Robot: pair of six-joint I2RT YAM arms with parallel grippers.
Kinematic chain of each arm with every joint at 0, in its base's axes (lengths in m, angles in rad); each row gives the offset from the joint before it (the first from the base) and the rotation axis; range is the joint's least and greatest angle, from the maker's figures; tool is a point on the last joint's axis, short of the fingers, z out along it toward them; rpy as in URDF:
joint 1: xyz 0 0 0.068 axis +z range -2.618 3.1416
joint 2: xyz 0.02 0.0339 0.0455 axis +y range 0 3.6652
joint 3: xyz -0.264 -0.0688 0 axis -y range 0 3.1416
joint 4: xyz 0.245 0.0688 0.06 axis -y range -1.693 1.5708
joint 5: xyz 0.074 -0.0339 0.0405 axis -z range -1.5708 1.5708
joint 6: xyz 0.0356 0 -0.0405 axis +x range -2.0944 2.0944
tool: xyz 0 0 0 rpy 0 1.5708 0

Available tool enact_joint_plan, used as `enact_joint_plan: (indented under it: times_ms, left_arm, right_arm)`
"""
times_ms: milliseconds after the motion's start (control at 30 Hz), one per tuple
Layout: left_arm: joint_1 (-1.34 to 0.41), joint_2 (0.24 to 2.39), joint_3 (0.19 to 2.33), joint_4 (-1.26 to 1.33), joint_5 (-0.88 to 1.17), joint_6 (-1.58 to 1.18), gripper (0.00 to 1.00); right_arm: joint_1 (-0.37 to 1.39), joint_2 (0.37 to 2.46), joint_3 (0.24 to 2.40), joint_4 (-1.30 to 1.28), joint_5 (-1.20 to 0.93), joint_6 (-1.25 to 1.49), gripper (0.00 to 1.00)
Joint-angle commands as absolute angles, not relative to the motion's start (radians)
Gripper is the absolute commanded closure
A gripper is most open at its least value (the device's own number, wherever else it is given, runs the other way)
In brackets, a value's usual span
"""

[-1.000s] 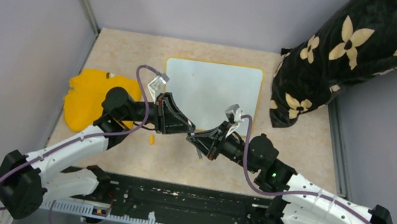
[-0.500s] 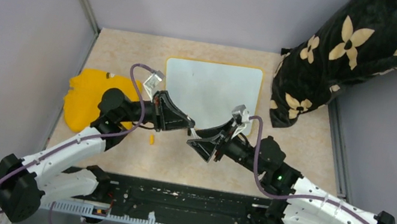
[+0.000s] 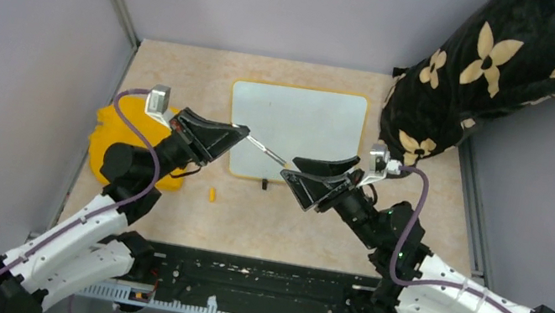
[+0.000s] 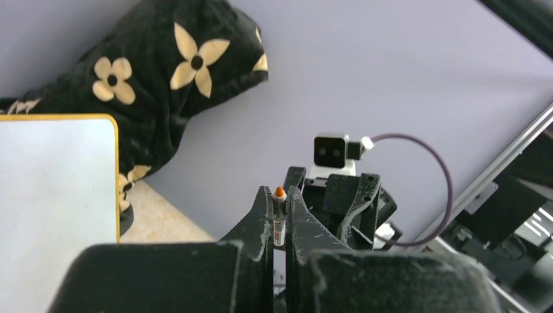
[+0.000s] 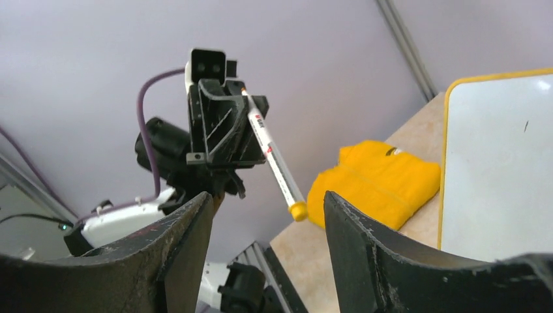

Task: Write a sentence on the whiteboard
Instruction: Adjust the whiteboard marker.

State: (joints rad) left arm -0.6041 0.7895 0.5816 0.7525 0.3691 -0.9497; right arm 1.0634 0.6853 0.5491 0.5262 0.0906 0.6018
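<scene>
The whiteboard [image 3: 297, 121] lies flat at the table's middle back, white with a yellow rim; no sentence shows on its face. My left gripper [image 3: 243, 130] is raised over the board's near left corner and shut on a thin white marker [image 3: 263, 147]. Its orange tip [image 4: 279, 193] pokes out between the fingers of that gripper [image 4: 279, 202]. The marker's yellow tail end [image 5: 298, 210] points toward my right gripper [image 3: 291, 169]. That gripper hangs open just beyond the tail, apart from it, with nothing between its fingers [image 5: 195, 215].
A yellow cloth [image 3: 111, 137] lies left of the board, under the left arm. On the table near the board's front edge lies a small orange cap [image 3: 212, 193]. A black pillow with cream flowers [image 3: 492, 73] leans in the back right corner.
The two grippers, close together low in front of the board, have parted. The right one opened and drew back right. The left one shut on the marker and rose to the left.
</scene>
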Motion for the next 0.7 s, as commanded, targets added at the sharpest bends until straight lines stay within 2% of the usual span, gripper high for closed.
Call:
enact_joint_plan:
  times_ms: [0, 233, 400, 667]
  left_arm:
    - [-0.603, 0.731, 0.566, 0.822, 0.218, -0.999, 1.00]
    - [-0.602, 0.756, 0.600, 0.876, 0.144, -1.069, 1.00]
    - [-0.603, 0.783, 0.665, 0.875, 0.157, -1.068, 1.00]
    - [-0.603, 0.791, 0.653, 0.939, 0.141, -1.071, 1.00]
  right_arm:
    - [1.056, 0.722, 0.634, 0.635, 0.158, 0.616, 0.38]
    - [1.007, 0.844, 0.830, 0.551, -0.039, 0.677, 0.35]
    - [0.919, 0.893, 0.852, 0.635, -0.224, 0.812, 0.34]
    - [0.911, 0.930, 0.882, 0.622, -0.275, 0.811, 0.34]
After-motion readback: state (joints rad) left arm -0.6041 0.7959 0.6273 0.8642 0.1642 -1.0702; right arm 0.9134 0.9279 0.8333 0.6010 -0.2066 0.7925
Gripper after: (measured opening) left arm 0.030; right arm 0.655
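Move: The marker, pinched near its writing tip by the left hand, has its middle about 5 cm left of the open right hand, 3 cm ahead and 2 cm above. From the left hand, the right gripper lies some 9 cm right, 4 cm back and 3 cm lower. The whiteboard is almost 40 cm below, about 17 cm ahead and 9 cm right of the left hand; the yellow cap, as low, is 1 cm ahead and 8 cm left of it. The marker is carried up about 5 cm and some 3 cm left in the left hand's unchanged pinch, that wrist rolling about 15 degrees. The right hand rises faster, about 8 cm, and drifts 3 cm left while turning some 10 degrees counter-clockwise, bringing its still-open fingers up around the marker's yellow end without closing. ##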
